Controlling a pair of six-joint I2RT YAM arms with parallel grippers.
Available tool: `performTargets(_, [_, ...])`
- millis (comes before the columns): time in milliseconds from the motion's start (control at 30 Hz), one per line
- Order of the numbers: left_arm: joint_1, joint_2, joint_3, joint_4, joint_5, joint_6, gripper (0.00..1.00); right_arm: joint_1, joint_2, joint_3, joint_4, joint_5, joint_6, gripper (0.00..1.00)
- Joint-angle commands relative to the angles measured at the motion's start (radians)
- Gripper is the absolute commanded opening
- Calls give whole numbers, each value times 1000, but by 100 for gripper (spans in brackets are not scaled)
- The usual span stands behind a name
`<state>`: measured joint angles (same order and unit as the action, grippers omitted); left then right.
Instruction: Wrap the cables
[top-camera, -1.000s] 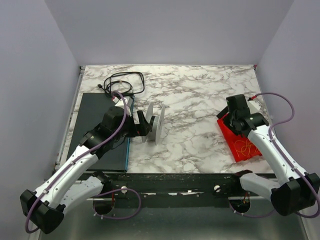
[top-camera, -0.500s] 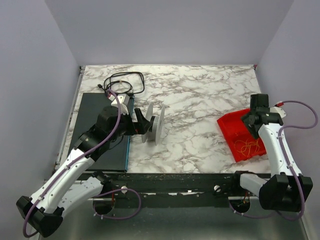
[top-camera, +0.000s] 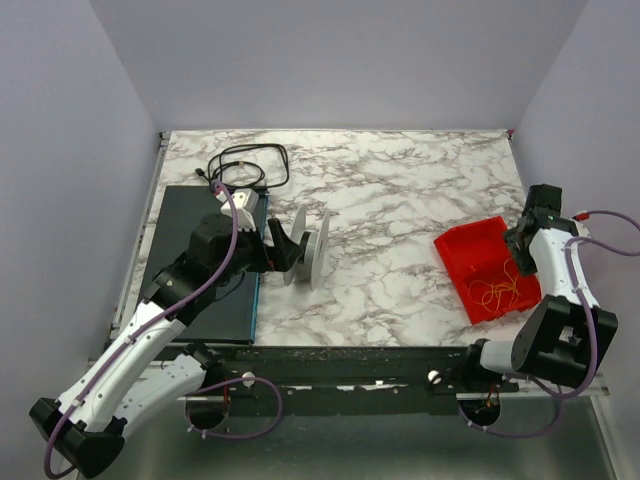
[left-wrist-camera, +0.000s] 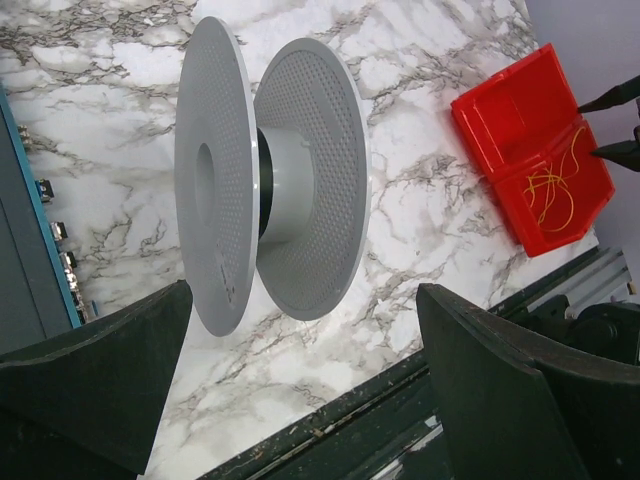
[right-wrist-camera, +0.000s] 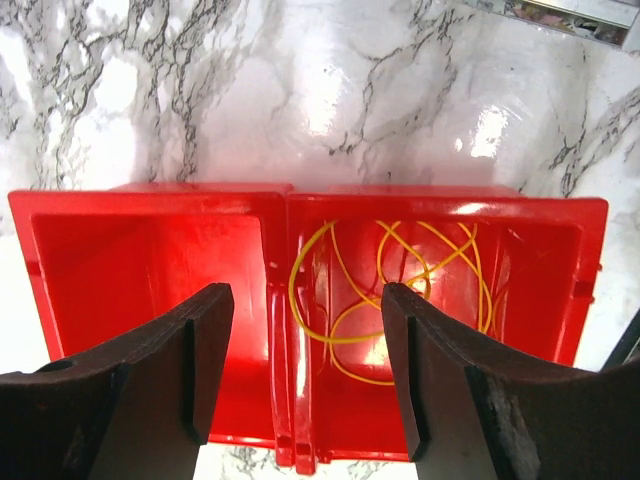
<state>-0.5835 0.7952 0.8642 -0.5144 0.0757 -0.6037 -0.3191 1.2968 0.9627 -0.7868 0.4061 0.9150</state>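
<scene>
The cables (top-camera: 497, 290) are a thin yellow wire lying in loose loops in one compartment of a red bin (top-camera: 462, 252) at the table's right. In the right wrist view the cables (right-wrist-camera: 400, 285) fill the right compartment of the bin (right-wrist-camera: 150, 270). My right gripper (right-wrist-camera: 303, 315) hangs open above the bin, its fingers either side of the divider, holding nothing; it (top-camera: 522, 245) is at the bin's right edge. A grey spool (top-camera: 312, 250) stands on its rims at centre left. My left gripper (top-camera: 287, 250) is wide open just left of the spool (left-wrist-camera: 270, 180), not touching it.
A thicker black looped cord (top-camera: 245, 165) lies at the far left. A dark slab with a blue edge (top-camera: 200, 290) lies under the left arm. A black rail (top-camera: 350, 362) runs along the near table edge. The side walls stand close to the table.
My right arm has swung rightward from over the bin's far end to its right edge, and its jaws have narrowed a little. The left arm shifted only slightly.
</scene>
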Motion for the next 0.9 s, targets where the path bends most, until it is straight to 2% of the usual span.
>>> performTargets(0, [6, -24, 33, -10, 16, 32, 99, -21, 52, 44, 59, -30, 6, 68])
performTargets(200, [5, -24, 27, -4, 26, 35, 99, -25, 63, 42, 69, -35, 7, 59])
performTargets(467, [7, -25, 19, 3, 39, 33, 99, -27, 61, 31, 63, -27, -6, 38])
performTargets(800, [8, -32, 14, 8, 38, 30, 99, -28, 88, 25, 68, -31, -16, 37])
performTargets(867, [7, -31, 10, 10, 39, 29, 99, -28, 94, 25, 70, -31, -17, 33])
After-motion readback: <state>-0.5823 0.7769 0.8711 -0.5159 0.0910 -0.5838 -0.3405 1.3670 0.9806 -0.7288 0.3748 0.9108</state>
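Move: The strand of yellow band draped over the red box's divider, near its right end, lies almost under the right hand: about 1 cm ahead, 1 cm right and 2 cm down. The tangle of yellow bands in the near compartment is some 6 cm back and 2 cm left of that hand, and the empty far compartment about 5 cm ahead and 6 cm left, both roughly 4 cm below. From the left hand the strand lies about 46 cm right, 5 cm ahead and 16 cm lower. Easing forward about 1.5 cm, with roughly 1 cm of sinking and a slight drift right, the right hand settles over the divider near its right end. There it all but stops while its fingers close to about half their starting gap, one on each side of the draped yellow strand, still not shut; whether they touch the strand can't be seen. ##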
